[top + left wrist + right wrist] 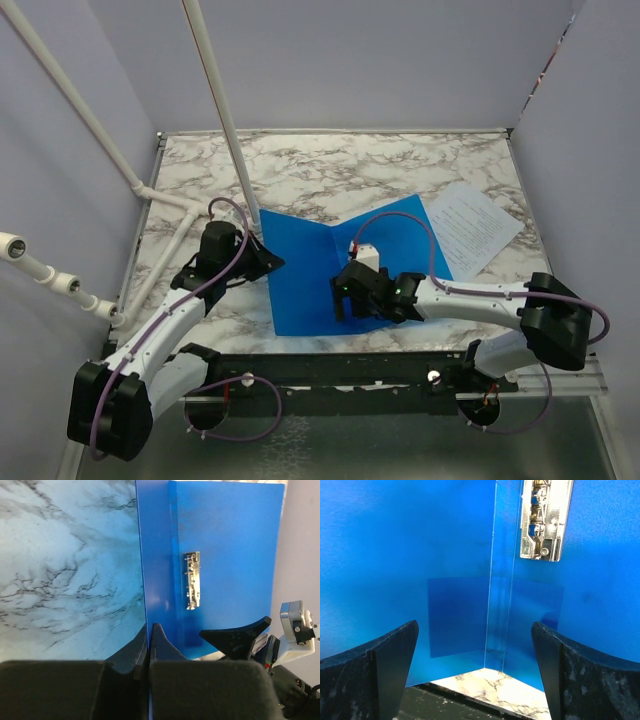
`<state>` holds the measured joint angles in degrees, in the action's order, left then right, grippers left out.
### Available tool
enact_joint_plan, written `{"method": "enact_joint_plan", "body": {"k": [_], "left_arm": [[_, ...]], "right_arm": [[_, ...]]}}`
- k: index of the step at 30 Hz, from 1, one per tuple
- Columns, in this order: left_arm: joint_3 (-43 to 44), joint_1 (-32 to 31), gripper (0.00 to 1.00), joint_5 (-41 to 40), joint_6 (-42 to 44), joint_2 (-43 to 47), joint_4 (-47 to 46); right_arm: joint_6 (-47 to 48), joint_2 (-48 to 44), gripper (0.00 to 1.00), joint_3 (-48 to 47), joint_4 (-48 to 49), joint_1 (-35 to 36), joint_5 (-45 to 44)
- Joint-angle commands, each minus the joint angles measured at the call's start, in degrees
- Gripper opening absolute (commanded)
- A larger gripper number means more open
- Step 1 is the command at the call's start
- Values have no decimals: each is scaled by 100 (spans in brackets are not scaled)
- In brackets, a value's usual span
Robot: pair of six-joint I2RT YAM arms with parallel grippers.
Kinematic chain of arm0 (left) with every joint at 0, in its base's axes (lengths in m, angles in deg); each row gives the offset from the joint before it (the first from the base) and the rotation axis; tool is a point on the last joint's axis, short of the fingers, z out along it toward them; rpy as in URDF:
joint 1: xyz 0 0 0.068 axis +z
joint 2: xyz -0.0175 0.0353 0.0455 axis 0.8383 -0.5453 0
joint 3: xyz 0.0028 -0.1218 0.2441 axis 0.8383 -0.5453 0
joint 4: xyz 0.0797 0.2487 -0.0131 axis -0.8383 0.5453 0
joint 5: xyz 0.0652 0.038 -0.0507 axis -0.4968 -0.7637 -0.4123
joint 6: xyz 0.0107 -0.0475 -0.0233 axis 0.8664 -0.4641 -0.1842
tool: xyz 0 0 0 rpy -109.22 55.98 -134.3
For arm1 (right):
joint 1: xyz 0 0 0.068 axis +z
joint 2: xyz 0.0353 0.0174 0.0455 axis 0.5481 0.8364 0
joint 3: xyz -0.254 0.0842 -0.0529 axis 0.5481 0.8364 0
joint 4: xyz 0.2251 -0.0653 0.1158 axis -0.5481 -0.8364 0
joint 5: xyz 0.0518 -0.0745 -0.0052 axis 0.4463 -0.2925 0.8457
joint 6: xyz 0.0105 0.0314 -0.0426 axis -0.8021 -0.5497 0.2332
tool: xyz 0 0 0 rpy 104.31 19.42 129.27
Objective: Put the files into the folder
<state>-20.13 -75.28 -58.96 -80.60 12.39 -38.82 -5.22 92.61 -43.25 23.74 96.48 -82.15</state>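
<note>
The blue folder lies open on the marble table, its left cover lifted partway. My left gripper is shut on that cover's outer edge; in the left wrist view the fingertips pinch the thin blue sheet. A metal clip sits inside by the spine. My right gripper hovers open over the folder's near edge, facing the spine and the clip, with nothing between its fingers. The files, white printed sheets, lie on the table right of the folder.
White pipes slant down over the table's left back part. A black rail runs along the near edge. Grey walls close in the marble table on three sides.
</note>
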Motion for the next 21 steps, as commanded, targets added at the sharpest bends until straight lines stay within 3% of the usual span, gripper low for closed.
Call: {"method": "enact_joint_plan", "body": {"k": [1, 6, 9, 10, 13, 16, 21], "left_arm": [[-187, 37, 0, -307, 173, 88, 387], [-272, 33, 12, -485, 158, -25, 620], [-260, 39, 28, -586, 105, -62, 774], [-231, 43, 35, -608, 100, -86, 840], [-34, 45, 69, -932, 169, -140, 1261], [209, 48, 85, -1283, 371, -152, 1676], [562, 48, 93, -1616, 518, -91, 2085]], "right_arm": [[-133, 329, 100, 105, 90, -49, -39], [-172, 584, 100, 188, 79, -49, -79], [-199, 666, 100, 286, 108, -48, -89], [-206, 704, 100, 305, 105, -49, -104], [-240, 814, 100, 393, 83, -49, -146], [-271, 918, 100, 453, 66, -49, -186], [-270, 1098, 100, 450, 11, -49, -266]]}}
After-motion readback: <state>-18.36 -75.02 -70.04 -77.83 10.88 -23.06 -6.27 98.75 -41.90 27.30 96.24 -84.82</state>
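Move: Just below the right hand, some 4 cm down and 1 cm to its right, is the near part of the folder's spine. The metal clip's middle lies about 8 cm ahead of that hand, 3 cm right and 3 cm lower. The left hand still pinches the raised left cover's edge. The landing spot for that edge is roughly 8 cm left of the left hand and 11 cm below, level fore and aft; the clip is some 20 cm to its right, 6 cm back and 11 cm lower. Lowering the folder's left cover outward, the left hand goes down about 5 cm and some 4 cm left, drawing back slightly and tipping its fingers farther down, while they open nearly wide and let go of the edge. The right hand, fingers kept wide, sinks roughly 3 cm, slowing to a stop with one fingertip set down on each side of the spine, near the folder's near end. ##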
